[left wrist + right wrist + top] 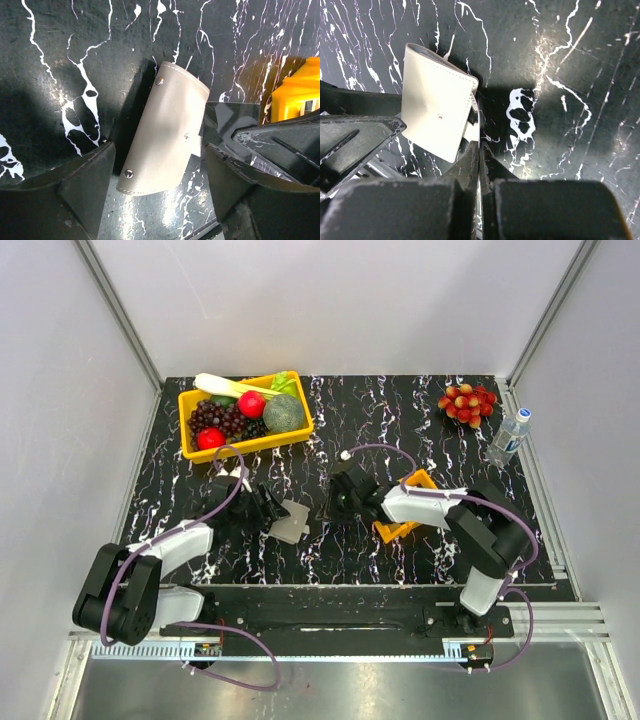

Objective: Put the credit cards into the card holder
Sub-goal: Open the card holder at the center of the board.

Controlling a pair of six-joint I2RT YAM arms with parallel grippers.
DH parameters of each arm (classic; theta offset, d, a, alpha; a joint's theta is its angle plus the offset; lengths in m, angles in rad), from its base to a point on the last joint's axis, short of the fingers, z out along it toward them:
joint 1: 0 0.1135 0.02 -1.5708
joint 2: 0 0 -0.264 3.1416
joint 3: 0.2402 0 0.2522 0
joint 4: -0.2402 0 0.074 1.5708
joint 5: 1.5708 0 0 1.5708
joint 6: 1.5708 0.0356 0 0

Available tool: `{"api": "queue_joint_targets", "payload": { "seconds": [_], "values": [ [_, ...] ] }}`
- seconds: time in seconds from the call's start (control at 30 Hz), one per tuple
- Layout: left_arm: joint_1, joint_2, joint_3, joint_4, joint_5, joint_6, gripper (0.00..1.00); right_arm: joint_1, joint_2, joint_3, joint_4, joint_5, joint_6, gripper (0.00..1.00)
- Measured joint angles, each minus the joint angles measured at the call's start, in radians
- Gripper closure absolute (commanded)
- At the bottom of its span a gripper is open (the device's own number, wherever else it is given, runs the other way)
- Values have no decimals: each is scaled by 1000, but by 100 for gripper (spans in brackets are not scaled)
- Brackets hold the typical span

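The card holder [292,520] [170,130] [432,110] is a taupe-grey snap wallet lying folded on the black marbled table. My left gripper [272,508] [160,146] is open, with one finger on each side of the holder's near end and neither touching it. My right gripper [345,502] [479,142] is shut on a dark glossy credit card [227,117]. The right wrist view shows that card edge-on between the jaws. Its far edge meets the holder's right side. The marbled table shows under the holder's near end.
The small orange tray [405,530] [295,95] sits under the right arm. A yellow bin [250,445] of fruit and vegetables stands at the back left. Red grapes [467,403] and a water bottle [510,435] are at the back right. Frame posts edge the table.
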Motion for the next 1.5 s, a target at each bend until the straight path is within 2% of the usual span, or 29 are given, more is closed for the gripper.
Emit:
{"api": "queue_joint_targets", "payload": {
  "seconds": [0.27, 0.5, 0.77, 1.07, 1.5],
  "values": [
    [-13, 22, -13, 19, 28, -30, 50, -27, -26, -66, 82, -39, 27, 100],
    [-100, 19, -14, -1, -20, -64, 70, -83, -108, -183, 147, -61, 57, 100],
    [-128, 20, -14, -13, -66, -81, 99, -97, -142, -234, 191, -78, 76, 100],
    [-186, 63, -1, -21, -80, -81, 100, -111, -229, -279, 199, -86, 76, 100],
    [-211, 86, 21, -32, -94, -84, 100, -150, -230, -287, 188, -87, 31, 100]
  ]
}}
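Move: The card holder lies between the left hand's wide-open fingers, its middle about 3 cm to the right, 1 cm back and 2 cm below. From the right hand, which already holds a credit card on edge, the card holder is some 7 cm left, 2 cm back and 2 cm below. The orange tray stands about 18 cm to the right hand's right, 2 cm farther out and 3 cm lower; the fruit basket is roughly 23 cm ahead of the left hand and 6 cm left. From astride the card holder the left hand closes its fingers fully while drawing back and to the right some 5 cm in all and sinking about 2 cm, so that the shut tips end low at the holder's left edge, near its rear corner. The right hand keeps its grip on the credit card and moves about 6 cm to its right, rising some 2 cm and rolling about 10 degrees left side up, with the card's end still close by the holder's loose tab. ##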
